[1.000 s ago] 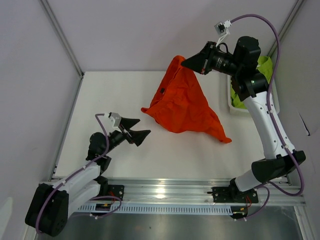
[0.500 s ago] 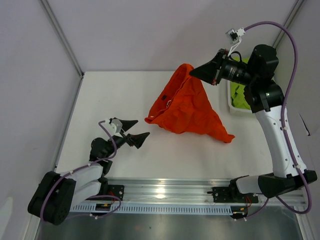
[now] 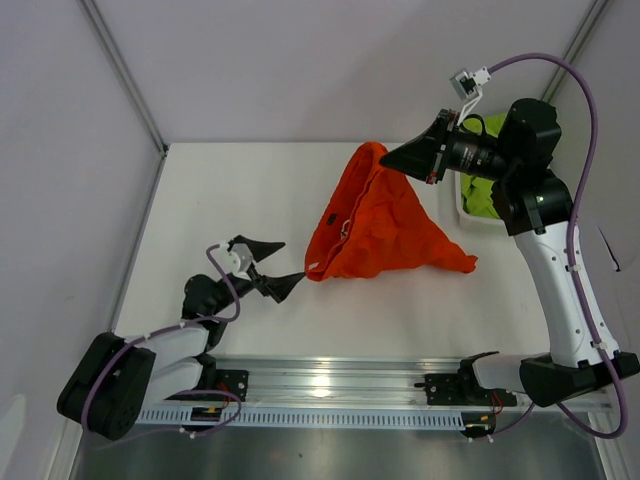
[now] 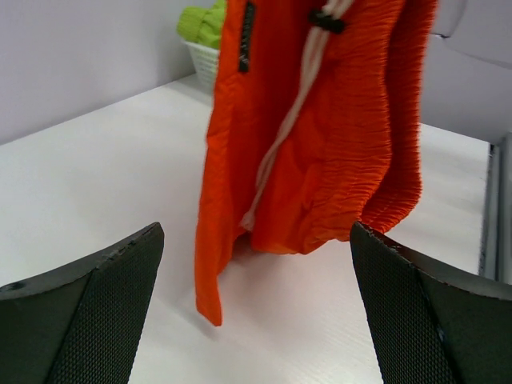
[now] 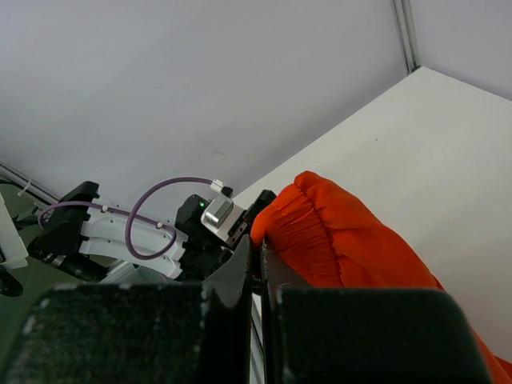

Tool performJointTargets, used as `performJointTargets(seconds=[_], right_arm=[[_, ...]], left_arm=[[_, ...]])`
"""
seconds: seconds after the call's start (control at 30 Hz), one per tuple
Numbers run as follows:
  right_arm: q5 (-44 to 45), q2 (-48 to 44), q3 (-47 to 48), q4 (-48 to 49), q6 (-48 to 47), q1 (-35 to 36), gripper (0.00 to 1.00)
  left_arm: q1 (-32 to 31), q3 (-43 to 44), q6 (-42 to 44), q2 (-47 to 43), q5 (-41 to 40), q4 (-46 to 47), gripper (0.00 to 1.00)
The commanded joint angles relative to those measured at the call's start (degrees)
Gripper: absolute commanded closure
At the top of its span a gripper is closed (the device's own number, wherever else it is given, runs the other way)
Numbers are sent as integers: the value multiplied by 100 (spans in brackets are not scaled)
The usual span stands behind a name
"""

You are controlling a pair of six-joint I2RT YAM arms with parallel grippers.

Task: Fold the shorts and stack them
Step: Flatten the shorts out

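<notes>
The orange-red shorts (image 3: 385,225) hang by their waistband from my right gripper (image 3: 388,157), which is shut on the elastic edge (image 5: 288,228) above the table. Their lower part drapes onto the table. My left gripper (image 3: 283,265) is open, well above the table, just left of the hanging hem. In the left wrist view the orange shorts (image 4: 320,120) and their white drawstring (image 4: 280,152) hang between and beyond the wide-apart fingers (image 4: 104,304). The lime green shorts (image 3: 478,195) lie in the white basket (image 3: 462,212) behind my right arm.
The basket (image 4: 204,60) with green fabric (image 4: 200,24) stands at the table's far right, against the wall. Grey walls close the table at the back and both sides. A metal rail (image 3: 330,380) runs along the near edge.
My right gripper has moved right and slightly nearer, carrying the orange shorts so their hem swung toward my left gripper. My left gripper has crept a little right and nearer, still open.
</notes>
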Motion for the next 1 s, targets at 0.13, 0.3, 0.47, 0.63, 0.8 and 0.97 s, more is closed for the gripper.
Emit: performJointTargets(seconds=[0.13, 0.3, 0.47, 0.63, 0.8, 0.97], right_arm=[[-190, -10, -8, 336, 152, -19, 100], [-225, 7, -8, 380, 196, -10, 100], [-269, 8, 0, 389, 223, -1, 100], [-269, -1, 0, 389, 240, 25, 100], [-269, 7, 0, 389, 258, 51, 100], [-225, 42, 18, 397, 258, 43, 100]], left_arm=[[-383, 167, 500, -117, 939, 362, 2], [-743, 351, 877, -127, 1071, -235, 3], [-1253, 701, 1510, -39, 783, -1007, 4], [-1482, 975, 1889, 207, 255, -1554, 13], [-1482, 948, 1889, 146, -88, -1589, 17], [-1482, 966, 2082, 23, -466, -2046, 28]])
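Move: The lower end of the shorts' gathered waistband hangs about 9 cm to the right of the left hand, some 2 cm back and 2 cm lower. The shorts' loose tip hangs beside it, roughly 6 cm to the left hand's right, level fore-and-aft and 5 cm lower. From the right hand, which still holds the top of the shorts, that waistband end lies about 30 cm below, 16 cm to the left and 4 cm back. Back and to the right the left hand swings with open fingers, about 5 cm each way, then comes forward and down by 2 or 3 cm to bring the hanging waistband end between its fingers. It turns clockwise some 15 degrees, easing back a little, and rolls its left side up as the fingers begin to close, still well apart. The right hand stays in place, keeping its pinch on the top of the shorts. ##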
